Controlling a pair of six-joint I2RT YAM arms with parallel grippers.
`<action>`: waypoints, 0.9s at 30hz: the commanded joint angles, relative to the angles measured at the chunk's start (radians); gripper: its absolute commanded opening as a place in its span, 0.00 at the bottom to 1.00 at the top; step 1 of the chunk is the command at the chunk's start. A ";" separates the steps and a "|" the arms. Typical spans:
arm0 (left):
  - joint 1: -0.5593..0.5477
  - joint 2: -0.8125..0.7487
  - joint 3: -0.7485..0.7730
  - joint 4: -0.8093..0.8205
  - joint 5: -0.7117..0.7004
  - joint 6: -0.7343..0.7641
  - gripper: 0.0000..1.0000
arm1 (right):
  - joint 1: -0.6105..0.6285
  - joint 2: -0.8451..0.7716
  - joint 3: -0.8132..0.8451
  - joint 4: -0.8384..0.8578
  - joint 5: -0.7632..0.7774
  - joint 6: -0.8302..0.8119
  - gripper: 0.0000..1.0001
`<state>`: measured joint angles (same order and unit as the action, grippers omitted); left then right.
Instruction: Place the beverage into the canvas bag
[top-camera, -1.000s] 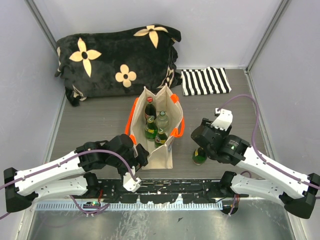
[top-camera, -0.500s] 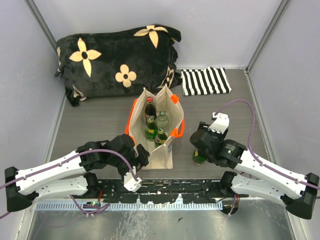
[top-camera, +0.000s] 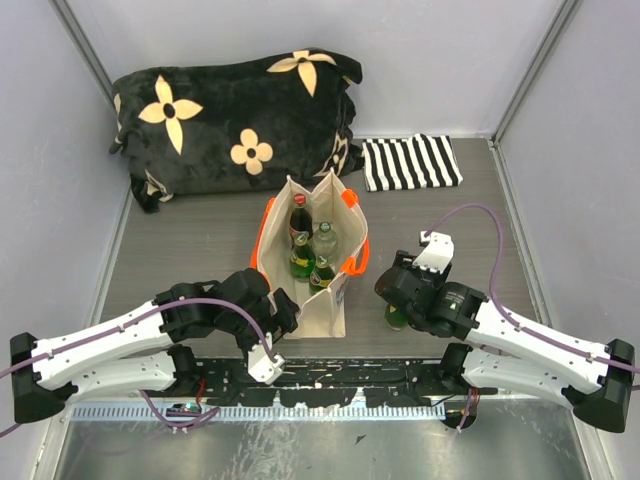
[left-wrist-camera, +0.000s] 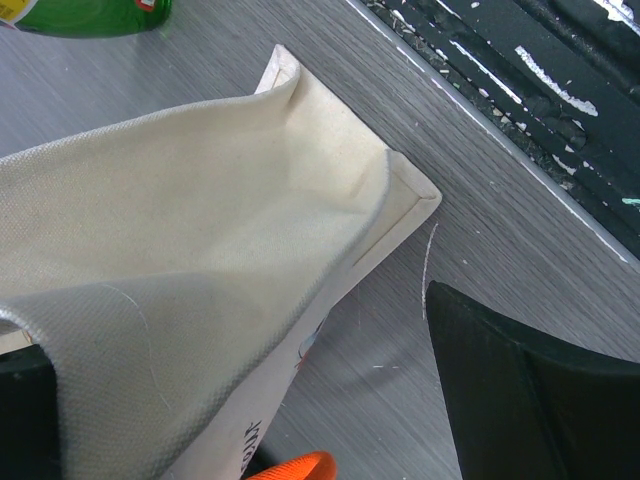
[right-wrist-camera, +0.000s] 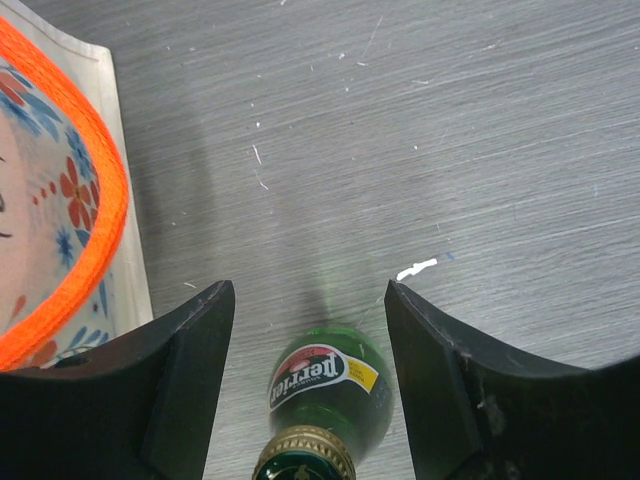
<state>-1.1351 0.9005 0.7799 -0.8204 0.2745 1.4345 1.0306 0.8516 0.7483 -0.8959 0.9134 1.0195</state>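
Note:
The beige canvas bag (top-camera: 322, 305) with orange handles stands upright mid-table, holding four bottles (top-camera: 312, 245). Just right of it a green Perrier bottle (top-camera: 396, 318) stands on the table. My right gripper (top-camera: 402, 292) hovers over that bottle. In the right wrist view the gripper (right-wrist-camera: 308, 300) is open, with the green bottle (right-wrist-camera: 325, 385) between its fingers and a gap on each side. My left gripper (top-camera: 280, 318) is at the bag's near left corner. In the left wrist view it (left-wrist-camera: 230, 320) is open, straddling the bag's lower corner (left-wrist-camera: 200, 200).
A black flowered cushion (top-camera: 235, 120) lies at the back left and a striped cloth (top-camera: 410, 162) at the back right. The orange handle (right-wrist-camera: 105, 200) hangs close to my right gripper's left finger. A black rail (top-camera: 350, 375) runs along the near table edge.
My right gripper has shifted left and toward the near edge, coming over the green bottle so it covers more of it. The left arm and the bag have not moved.

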 joint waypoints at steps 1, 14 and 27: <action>-0.003 0.018 -0.020 -0.048 -0.015 -0.020 0.99 | 0.006 0.005 -0.026 0.018 0.018 0.042 0.67; -0.003 0.018 -0.026 -0.043 -0.024 -0.022 0.98 | 0.008 -0.005 -0.102 0.039 0.044 0.090 0.52; -0.004 0.024 -0.027 -0.032 -0.037 -0.012 0.98 | 0.007 -0.040 -0.094 0.115 0.109 0.030 0.01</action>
<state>-1.1362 0.9016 0.7799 -0.8185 0.2619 1.4284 1.0351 0.8276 0.6296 -0.8307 0.9409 1.0504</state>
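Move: The right hand hangs open over the last green bottle on the table, whose middle is some 6 cm below it, level fore and aft and about 1 cm to its right. The canvas bag's middle lies about 19 cm to the right hand's left and 9 cm farther out; the nearest green bottle inside the bag is some 16 cm left and 5 cm farther out. From the left hand, the last bottle is about 26 cm right, 7 cm ahead and 4 cm lower. The right hand sinks about 3 cm over the capped top of the last green bottle, drifting barely a centimetre to its right, and then stops descending. Its fingers narrow on the way down from roughly two thirds open to a little under half, where they stall against the glass and begin to pinch the bottle below the cap, the wrist keeping its forward-and-down slant. ##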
